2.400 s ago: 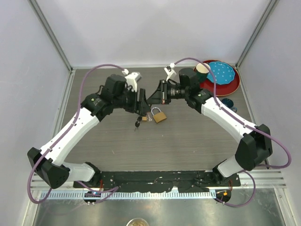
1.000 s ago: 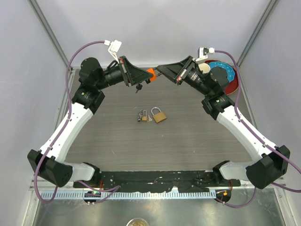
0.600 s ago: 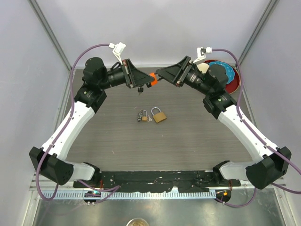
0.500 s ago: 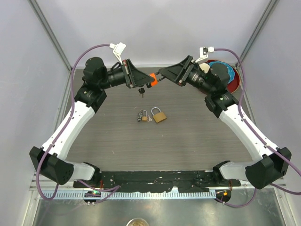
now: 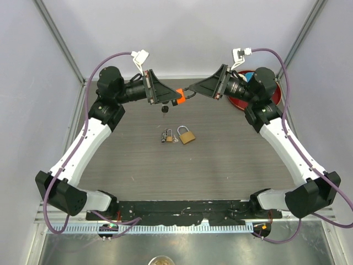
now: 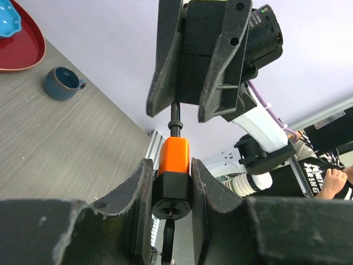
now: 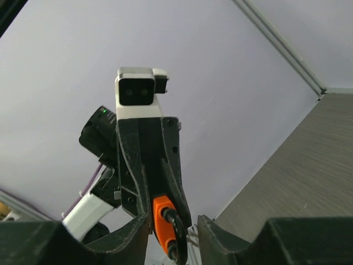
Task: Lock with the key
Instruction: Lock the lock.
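An orange padlock (image 5: 179,96) with a black base is held in the air over the far middle of the table, and my left gripper (image 5: 174,98) is shut on its base (image 6: 172,193). A dark key (image 6: 168,234) sticks in the keyhole underneath and hangs down (image 5: 164,109). My right gripper (image 5: 190,89) faces the left one, and its fingers flank the black shackle (image 7: 177,234). The shackle lies close to one finger with a clear gap to the other, so the right gripper (image 7: 172,222) stands open. The left gripper (image 6: 172,185) clamps the black base from both sides.
A brass padlock (image 5: 186,136) and a small padlock with keys (image 5: 167,137) lie on the table below the grippers. A red plate (image 6: 19,47) holding a blue dish (image 5: 251,78) sits at the far right, with a small blue cup (image 6: 62,84) beside it.
The right gripper was shut on the lock's shackle; it has opened and let go of the shackle. The left gripper was open; it has closed on the lock's base and risen.
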`<action>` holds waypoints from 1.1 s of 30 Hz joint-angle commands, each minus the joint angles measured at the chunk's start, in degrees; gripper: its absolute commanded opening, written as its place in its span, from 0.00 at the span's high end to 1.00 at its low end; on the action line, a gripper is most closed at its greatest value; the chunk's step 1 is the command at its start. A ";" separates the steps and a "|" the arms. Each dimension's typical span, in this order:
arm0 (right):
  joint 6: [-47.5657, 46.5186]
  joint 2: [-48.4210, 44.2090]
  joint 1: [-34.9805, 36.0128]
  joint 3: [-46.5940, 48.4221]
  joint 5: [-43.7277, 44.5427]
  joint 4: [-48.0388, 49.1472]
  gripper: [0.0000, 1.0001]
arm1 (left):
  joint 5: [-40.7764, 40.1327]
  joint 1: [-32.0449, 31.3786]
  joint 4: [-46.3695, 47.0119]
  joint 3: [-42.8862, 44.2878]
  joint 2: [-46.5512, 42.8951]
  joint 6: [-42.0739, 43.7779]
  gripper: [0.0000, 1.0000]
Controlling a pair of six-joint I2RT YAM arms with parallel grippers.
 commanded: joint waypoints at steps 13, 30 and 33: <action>-6.04 -0.25 -2.54 2.91 -8.98 -2.36 0.80 | 4.99 0.35 8.52 1.14 1.30 -5.28 1.00; -6.49 0.36 -2.37 3.53 -8.10 -2.54 0.98 | 6.22 0.26 21.18 0.61 3.32 -15.66 1.00; -6.49 0.27 -1.84 3.27 -7.75 -2.28 0.98 | 6.22 0.08 22.94 0.61 3.58 -17.15 1.00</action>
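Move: The orange lock sits in the left fingers, its middle about 2 cm to the right of that hand and otherwise level with it. The right hand's open fingers already straddle the shackle, which is about 1 cm back from and 1 cm below its hand point; the lock's middle lies some 3 cm left, 1 cm back and 1 cm below. The big brass padlock is on the table roughly 43 cm under the right hand, about 2 cm back and 1 cm to the left. Back by about 1 cm, then slightly right, the right hand settles around the orange lock's shackle while its fingers close from half open until they pinch the shackle; its wrist turns some 5 degrees counter-clockwise. The left hand keeps its grip on the lock body, easing about 1 cm right towards the right hand and rotating roughly 10 degrees, partly clockwise. ##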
